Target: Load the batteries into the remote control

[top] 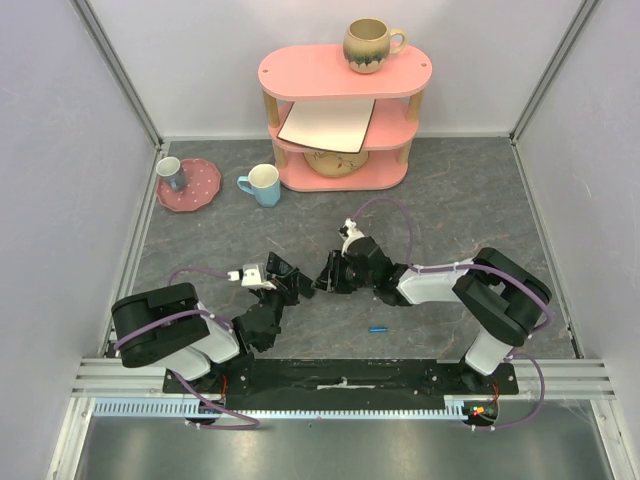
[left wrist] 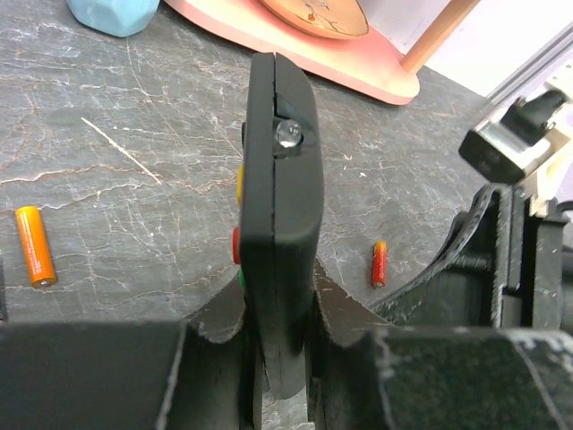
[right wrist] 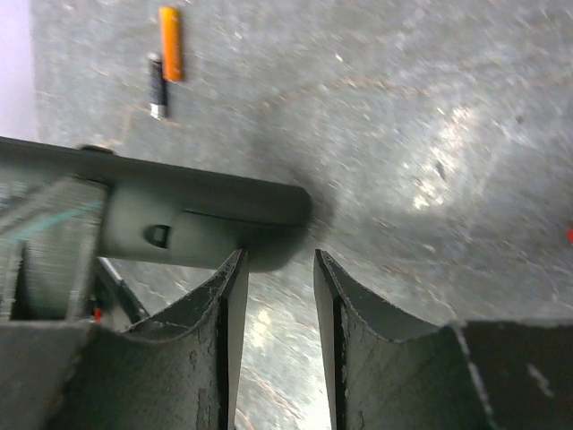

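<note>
My left gripper (left wrist: 276,303) is shut on the black remote control (left wrist: 279,170), which stands on edge with coloured buttons along its left side. In the top view the left gripper (top: 288,284) and right gripper (top: 326,277) meet at mid-table, and the remote can be seen in the left one. My right gripper (right wrist: 278,260) is open with nothing between its fingers; its left fingertip (right wrist: 235,269) sits just below the remote control (right wrist: 188,215). An orange battery (left wrist: 36,245) and a red-orange battery (left wrist: 380,262) lie on the table. A blue battery (top: 377,328) lies nearer the right arm.
A pink shelf unit (top: 340,80) with a mug (top: 370,45) on top stands at the back. A blue cup (top: 264,184) and a pink plate (top: 200,190) carrying a small cup sit at the back left. A dark battery (right wrist: 158,85) lies beside an orange battery (right wrist: 170,43).
</note>
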`<move>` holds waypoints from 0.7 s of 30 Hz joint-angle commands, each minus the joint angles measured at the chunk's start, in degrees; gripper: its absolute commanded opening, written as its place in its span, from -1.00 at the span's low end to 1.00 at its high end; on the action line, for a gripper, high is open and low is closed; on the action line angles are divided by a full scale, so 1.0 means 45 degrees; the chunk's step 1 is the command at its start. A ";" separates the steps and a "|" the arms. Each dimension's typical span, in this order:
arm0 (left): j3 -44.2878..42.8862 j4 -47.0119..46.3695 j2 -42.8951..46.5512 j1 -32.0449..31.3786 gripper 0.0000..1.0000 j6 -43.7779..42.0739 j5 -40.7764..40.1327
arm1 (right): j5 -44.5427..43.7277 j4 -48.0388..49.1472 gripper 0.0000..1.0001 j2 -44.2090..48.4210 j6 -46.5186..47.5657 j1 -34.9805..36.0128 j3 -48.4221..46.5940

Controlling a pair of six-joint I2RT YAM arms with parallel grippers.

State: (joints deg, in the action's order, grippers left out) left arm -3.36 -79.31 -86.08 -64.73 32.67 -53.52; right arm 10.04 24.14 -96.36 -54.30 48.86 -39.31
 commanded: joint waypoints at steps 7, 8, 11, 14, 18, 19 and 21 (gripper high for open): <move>0.0316 0.0026 0.0165 -0.0088 -0.96 -0.0579 -0.0022 | -0.0416 -0.0191 0.19 0.0845 0.0232 0.0041 0.0473; 0.0297 0.0046 0.0145 -0.0088 -0.96 -0.0579 -0.0002 | -0.0357 0.0294 0.21 0.0943 0.0077 0.0060 0.0609; 0.0296 0.0085 0.0184 -0.0088 -0.96 -0.0560 0.0017 | -0.0143 0.1000 0.29 0.1158 -0.0081 0.0060 0.0669; 0.0277 0.0085 0.0165 -0.0088 -0.96 -0.0560 0.0057 | -0.0006 0.1275 0.34 0.1062 -0.0179 0.0060 0.0514; 0.0277 0.0104 0.0223 -0.0088 -0.96 -0.0560 0.0096 | 0.0229 0.1236 0.35 0.0534 -0.0198 0.0060 0.0142; 0.0296 0.0124 0.0243 -0.0088 -0.96 -0.0598 0.0096 | 0.0229 0.1276 0.35 0.0476 -0.0218 0.0079 0.0084; 0.0316 0.0143 0.0301 -0.0108 -0.96 -0.0638 0.0096 | 0.0229 0.1315 0.35 0.0319 -0.0237 0.0060 0.0025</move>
State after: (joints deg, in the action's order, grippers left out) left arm -3.36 -78.94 -85.62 -64.75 32.49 -52.25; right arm 10.50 26.94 -93.49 -54.72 48.93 -36.82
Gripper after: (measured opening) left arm 0.223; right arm 0.675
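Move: The remote's middle is about 8 cm left of the right hand, 2 cm ahead and 4 cm above; from the left hand, which still holds it, about 2 cm ahead and 2 cm left. From the right hand, the red battery lies some 6 cm ahead and 6 cm right, the orange battery 4 cm ahead and 16 cm left, both about 5 cm below. The blue battery lies 10 cm back and 12 cm right. The right hand dips 2 cm back and right beside the held remote's end, then rises 3 cm, fingers opening. ##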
